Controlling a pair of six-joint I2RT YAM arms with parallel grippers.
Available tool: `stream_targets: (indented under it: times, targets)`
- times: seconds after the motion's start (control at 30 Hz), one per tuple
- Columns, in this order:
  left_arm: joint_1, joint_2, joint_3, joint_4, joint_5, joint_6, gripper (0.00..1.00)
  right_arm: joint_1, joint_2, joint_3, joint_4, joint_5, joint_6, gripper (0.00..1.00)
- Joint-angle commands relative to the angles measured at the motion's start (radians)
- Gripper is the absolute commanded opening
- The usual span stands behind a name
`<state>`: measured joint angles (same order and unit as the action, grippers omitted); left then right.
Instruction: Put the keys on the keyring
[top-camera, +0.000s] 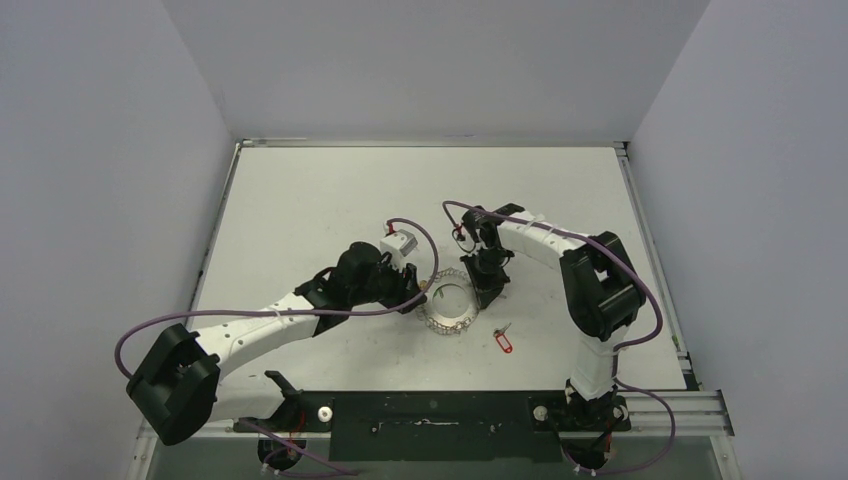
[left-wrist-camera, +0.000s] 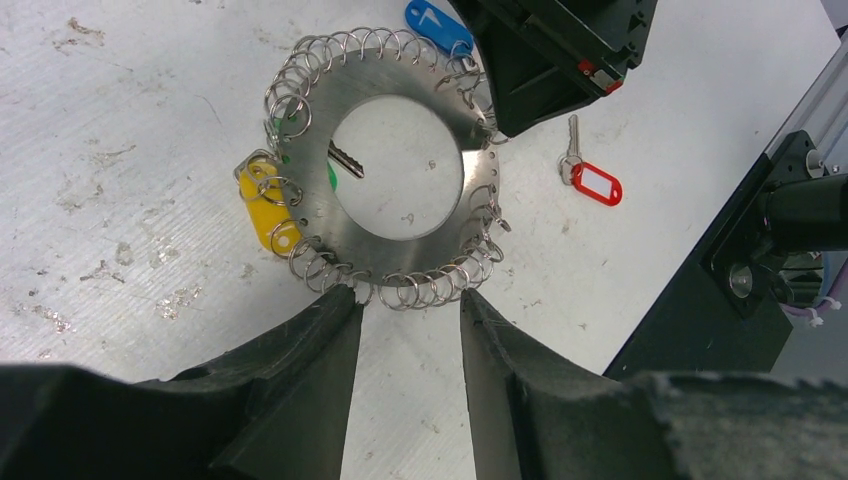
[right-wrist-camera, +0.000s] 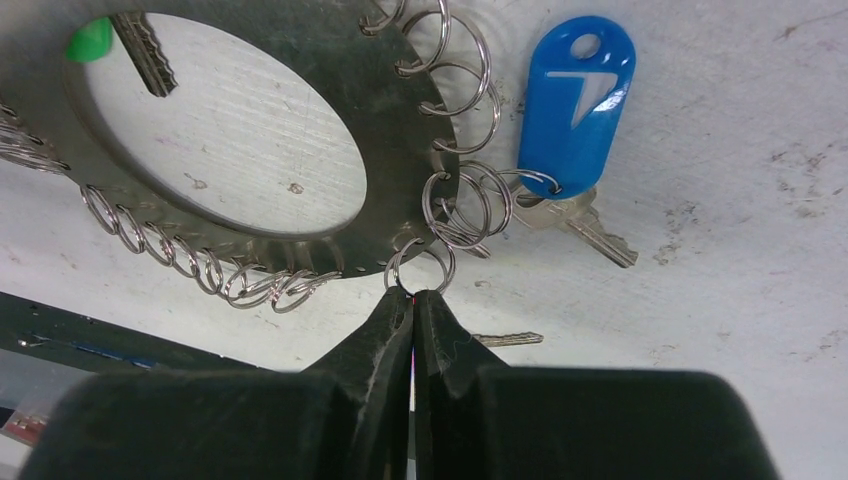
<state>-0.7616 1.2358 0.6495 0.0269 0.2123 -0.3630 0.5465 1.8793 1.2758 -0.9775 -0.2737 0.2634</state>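
Note:
The keyring (top-camera: 449, 305), a flat grey disc edged with wire loops, lies on the table between my grippers. My left gripper (left-wrist-camera: 407, 297) is open, and its fingertips (left-wrist-camera: 345, 300) hover above the keyring's (left-wrist-camera: 400, 235) near rim. My right gripper (right-wrist-camera: 413, 293) is shut on one wire loop (right-wrist-camera: 420, 262) at the keyring's (right-wrist-camera: 380, 130) edge. The blue-tagged key (right-wrist-camera: 578, 105) lies just beside that rim, its small ring overlapping the loops; I cannot tell if it is threaded on. The red-tagged key (left-wrist-camera: 597, 184) lies loose on the table right of the keyring.
A yellow tag (left-wrist-camera: 268, 205) and a green tag (right-wrist-camera: 90, 40) hang at the keyring's left side, with a key blade (left-wrist-camera: 345, 160) reaching into the hole. The black base rail (top-camera: 430, 412) runs along the table's near edge.

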Motion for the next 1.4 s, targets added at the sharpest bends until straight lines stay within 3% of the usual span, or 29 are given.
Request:
stream_targets:
  times: [0.0,0.37,0.53,0.63,0.83,1.03,1.2,1.37]
  targets:
    - [-0.008,-0.02,0.002,0.075,0.003,0.002,0.39,0.015,-0.005,0.026,0.012,-0.019,0.008,0.0]
    - [-0.043,0.071,0.024,0.165,0.086,0.024,0.39,0.042,-0.017,0.039,0.084,-0.182,0.079,0.0]
    - [-0.071,0.177,0.096,0.165,0.128,0.031,0.39,0.043,-0.032,0.024,0.093,-0.17,0.097,0.0]
    - [-0.093,0.238,0.162,0.14,0.133,0.013,0.39,0.033,-0.068,0.02,0.082,-0.147,0.097,0.09]
    - [-0.152,0.388,0.333,0.024,0.135,0.001,0.4,-0.053,-0.142,-0.03,0.098,-0.149,0.12,0.21]
    - [-0.192,0.513,0.51,-0.193,0.114,0.013,0.4,-0.181,-0.194,-0.087,0.067,-0.133,0.104,0.27]
    - [-0.201,0.548,0.549,-0.31,0.07,0.002,0.41,-0.274,-0.224,-0.159,0.075,-0.114,0.129,0.33]
    - [-0.202,0.572,0.548,-0.324,0.082,-0.015,0.42,-0.323,-0.233,-0.201,0.087,-0.119,0.134,0.34]
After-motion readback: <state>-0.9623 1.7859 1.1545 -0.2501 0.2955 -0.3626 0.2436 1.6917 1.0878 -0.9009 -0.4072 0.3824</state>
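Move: My right fingertips already hold a small ring on the disc's right rim; the key with the red tag lies some 6 cm back and 3 cm to the right of them, and the blue tag about 5 cm ahead. The open left hand has the bare gap and small rings on the disc's back-right rim 10 cm to its right, 1 cm back and some 9 cm below; the yellow tag is about 3 cm ahead and level sideways, just as low. My right hand, still pinching the small ring, carries it about 4 cm to the left while rolling some 10 degrees, opens and lets go, then swings some 10 cm right with a forward arc, turning clockwise and partly opening. My left hand sweeps about 12 cm right over the disc, fingers parted, then comes back a little left, back and down, tilting down towards the rings on the back-right rim. ##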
